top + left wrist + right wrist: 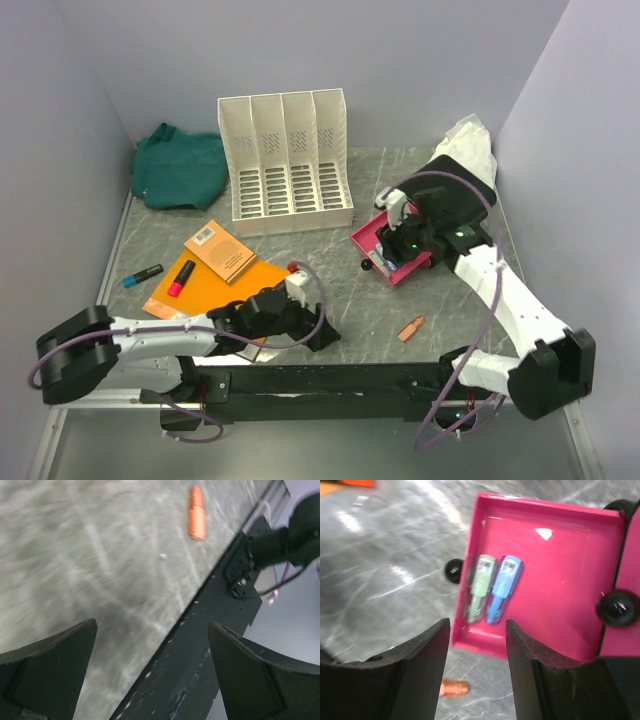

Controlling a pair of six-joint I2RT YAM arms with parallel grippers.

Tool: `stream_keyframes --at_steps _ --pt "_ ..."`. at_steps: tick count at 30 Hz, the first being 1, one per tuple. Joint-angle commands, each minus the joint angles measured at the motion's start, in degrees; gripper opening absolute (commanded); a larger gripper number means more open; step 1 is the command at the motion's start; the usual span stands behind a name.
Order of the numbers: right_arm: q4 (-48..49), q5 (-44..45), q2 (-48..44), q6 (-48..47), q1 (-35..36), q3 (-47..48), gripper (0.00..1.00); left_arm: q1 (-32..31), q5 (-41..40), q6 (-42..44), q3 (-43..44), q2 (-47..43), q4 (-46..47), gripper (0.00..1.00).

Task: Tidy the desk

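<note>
The desk [330, 290] is dark grey-green stone with white veins. A pink tray [366, 241] lies right of centre. In the right wrist view a green highlighter [480, 587] and a blue highlighter [502, 587] lie side by side in the pink tray [555, 580]. My right gripper [400, 235] hovers over the tray's near edge. That gripper [477, 630] is open with nothing between its fingers. My left gripper [320, 335] sits low by the front edge. It [152, 625] is open wide and empty. A small orange pen-like piece [411, 328] lies loose on the stone [196, 512] [454, 687].
A white file rack [288, 160] stands at the back, a green cloth [180, 165] at the back left. An orange notebook [250, 280] carries a small brown book [220, 250] and a red marker [181, 277]. A blue marker [142, 275] lies left. A black knob [367, 264] sits beside the tray.
</note>
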Motion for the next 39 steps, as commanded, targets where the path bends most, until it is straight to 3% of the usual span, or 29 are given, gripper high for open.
stream_keyframes --at_steps 1,9,13,16,22,28,39 --pt "-2.87 -17.74 -10.09 -4.0 -8.24 -0.4 0.59 -4.63 -0.08 6.95 7.47 7.44 0.56 0.99" --pt "5.3 -26.8 -23.8 3.1 -24.67 -10.42 0.76 -12.27 -2.01 14.43 25.48 28.24 -3.48 0.98" --pt "7.77 -33.22 -26.54 5.14 -34.07 -14.11 0.78 -13.95 -3.15 17.16 35.42 36.53 -9.1 0.91" --pt "8.74 -35.6 -27.59 5.58 -37.16 -16.14 0.78 -14.21 -7.36 16.73 41.39 40.14 -12.09 0.89" --pt "6.54 -37.8 -25.4 4.09 -39.28 -16.05 0.78 -14.21 -10.45 15.49 48.07 45.68 -16.75 0.88" --pt "6.8 -37.8 -26.36 4.0 -40.07 -16.67 0.78 -14.3 -11.15 15.4 56.07 52.1 -22.37 0.75" --pt "6.36 -39.47 -26.63 3.91 -42.27 -16.67 0.78 -14.65 -16.6 14.96 62.24 58.25 -28.89 0.59"
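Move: The orange highlighter lies roughly 19 cm to the left hand's right, 2 cm farther out and 9 cm below it. The open pink drawer's middle is about 19 cm ahead and 15 cm right of that hand, its black knob some 15 cm ahead and 9 cm right, both about 7 cm lower. From the right hand, the drawer is almost straight below, 2 cm ahead and 13 cm down; the orange highlighter is 15 cm back, 4 cm left and 15 cm down. Rightward, about 20 cm, the left hand sweeps low across the desk to the orange highlighter, bowing slightly back before coming forward, sinking some 6 cm as its fingers tip steeper towards the desk and narrow from wide open to roughly 60 percent around it, without visible contact. Meanwhile the empty right hand lifts away from above the drawer, swings about 9 cm right and a little back, then hovers, opening wider. ##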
